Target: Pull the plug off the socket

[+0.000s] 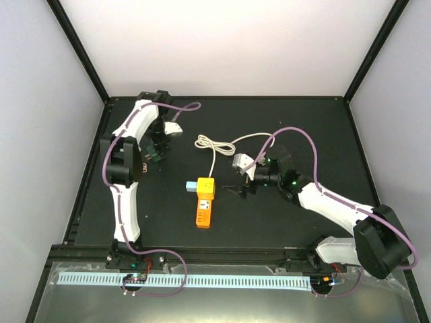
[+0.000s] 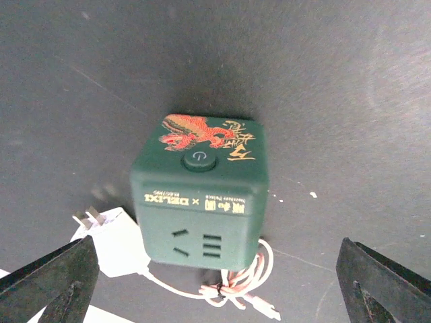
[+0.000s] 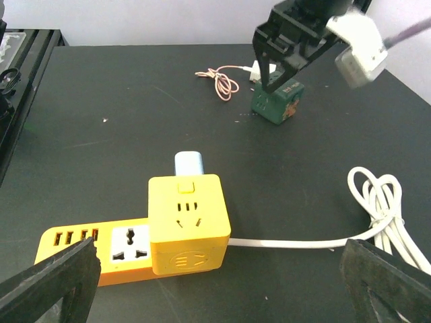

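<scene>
The orange socket strip (image 1: 203,212) lies mid-table, also in the right wrist view (image 3: 74,245). A yellow cube adapter (image 3: 188,219) sits at its far end (image 1: 206,188). A small pale blue-white plug block (image 3: 189,163) sticks out of the cube's left side (image 1: 191,184). A thin white cord (image 3: 296,243) leaves the cube's side and runs to a coil (image 1: 209,142); its end is hidden. My right gripper (image 3: 219,289) is open, just right of the cube (image 1: 241,186), touching nothing. My left gripper (image 2: 215,289) is open above a dark green cube (image 2: 202,195), far left (image 1: 156,155).
The green cube (image 3: 277,104) has a white charger (image 2: 111,242) and a coiled pink cable (image 2: 236,282) beside it. The white cord's coil (image 3: 380,202) lies to the left of my right gripper. Black frame rails border the dark mat (image 1: 283,114).
</scene>
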You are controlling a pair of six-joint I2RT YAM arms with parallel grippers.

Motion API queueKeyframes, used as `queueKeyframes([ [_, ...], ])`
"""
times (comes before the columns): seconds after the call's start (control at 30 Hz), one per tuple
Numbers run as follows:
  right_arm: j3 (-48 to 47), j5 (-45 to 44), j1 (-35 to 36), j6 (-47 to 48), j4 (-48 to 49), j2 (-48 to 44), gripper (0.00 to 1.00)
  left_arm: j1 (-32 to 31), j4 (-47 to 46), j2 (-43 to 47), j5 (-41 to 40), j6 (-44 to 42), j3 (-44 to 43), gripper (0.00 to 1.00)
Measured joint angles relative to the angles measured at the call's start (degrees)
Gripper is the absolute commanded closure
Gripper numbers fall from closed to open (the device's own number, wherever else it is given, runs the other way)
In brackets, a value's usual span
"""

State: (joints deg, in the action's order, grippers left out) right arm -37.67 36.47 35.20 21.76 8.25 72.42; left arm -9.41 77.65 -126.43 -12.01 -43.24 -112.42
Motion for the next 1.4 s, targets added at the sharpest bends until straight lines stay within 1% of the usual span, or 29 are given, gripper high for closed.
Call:
queueKeyframes([
  [0.2,-2.0,0.0,0.0,-0.4,-2.7,0.2,0.00,0.0,-0.3,7.5,7.0,0.0,-0.4,0.01],
  [0.33,-4.7,0.7,0.0,-0.7,-4.1,0.8,0.00,0.0,-2.8,15.6,12.4,0.0,2.1,0.01],
  [0.4,-4.8,1.2,0.0,-1.3,-3.8,0.8,0.00,0.1,-4.1,19.8,15.8,0.0,4.0,0.01],
  [0.57,-4.8,3.5,0.0,-2.5,-4.1,0.8,0.00,1.1,-7.0,26.9,25.6,1.0,8.9,0.01],
  [0.7,-7.1,6.6,0.0,-1.8,-7.4,2.8,0.00,1.5,-10.4,31.8,31.9,3.5,14.7,0.01],
  [0.87,-15.8,11.1,0.0,1.7,-16.2,9.9,0.00,1.8,-14.4,35.9,34.4,7.5,20.8,0.01],
  [0.97,-17.8,12.8,0.0,3.0,-19.1,12.0,0.00,1.8,-18.1,39.8,35.0,9.4,26.7,0.01],
  [1.2,-19.4,12.1,0.0,5.4,-23.8,13.5,0.00,1.8,-24.4,50.3,38.1,12.7,35.4,0.01],
  [1.27,-20.4,11.2,0.0,6.5,-24.9,14.3,0.00,1.8,-29.0,55.5,39.3,14.6,39.5,0.01],
  [1.3,-20.9,10.6,0.0,6.9,-25.3,14.8,0.00,1.8,-29.4,56.2,39.5,14.9,40.1,0.01],
  [1.4,-22.4,9.0,0.0,8.3,-26.7,16.3,0.00,1.8,-36.5,62.8,41.5,17.5,46.5,0.01],
])
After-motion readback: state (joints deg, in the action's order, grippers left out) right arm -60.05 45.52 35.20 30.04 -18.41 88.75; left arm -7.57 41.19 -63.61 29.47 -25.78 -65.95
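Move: The left hand stands with fingers open just over the green cube, its middle about 3 cm below. The light-blue plug lies some 13 cm back and 13 cm to the hand's right, with the yellow block about 5 cm farther right of the plug; the cable coil is about 2 cm ahead and 22 cm right. From the right hand the yellow block is 9 cm left and 10 cm below, with the plug 5 cm beyond it. The left hand, already free of the green cube, lifts clear of it by about 20 cm while swinging back and right, its wide-open fingers tilting up from straight down until they point forward and right, still slanting downward over the table. Meanwhile the right hand, open throughout, first rises slightly and then sinks, easing about 3 cm left towards the yellow block as the wrist tips down and turns a little counter-clockwise, stopping short of touching the block. ##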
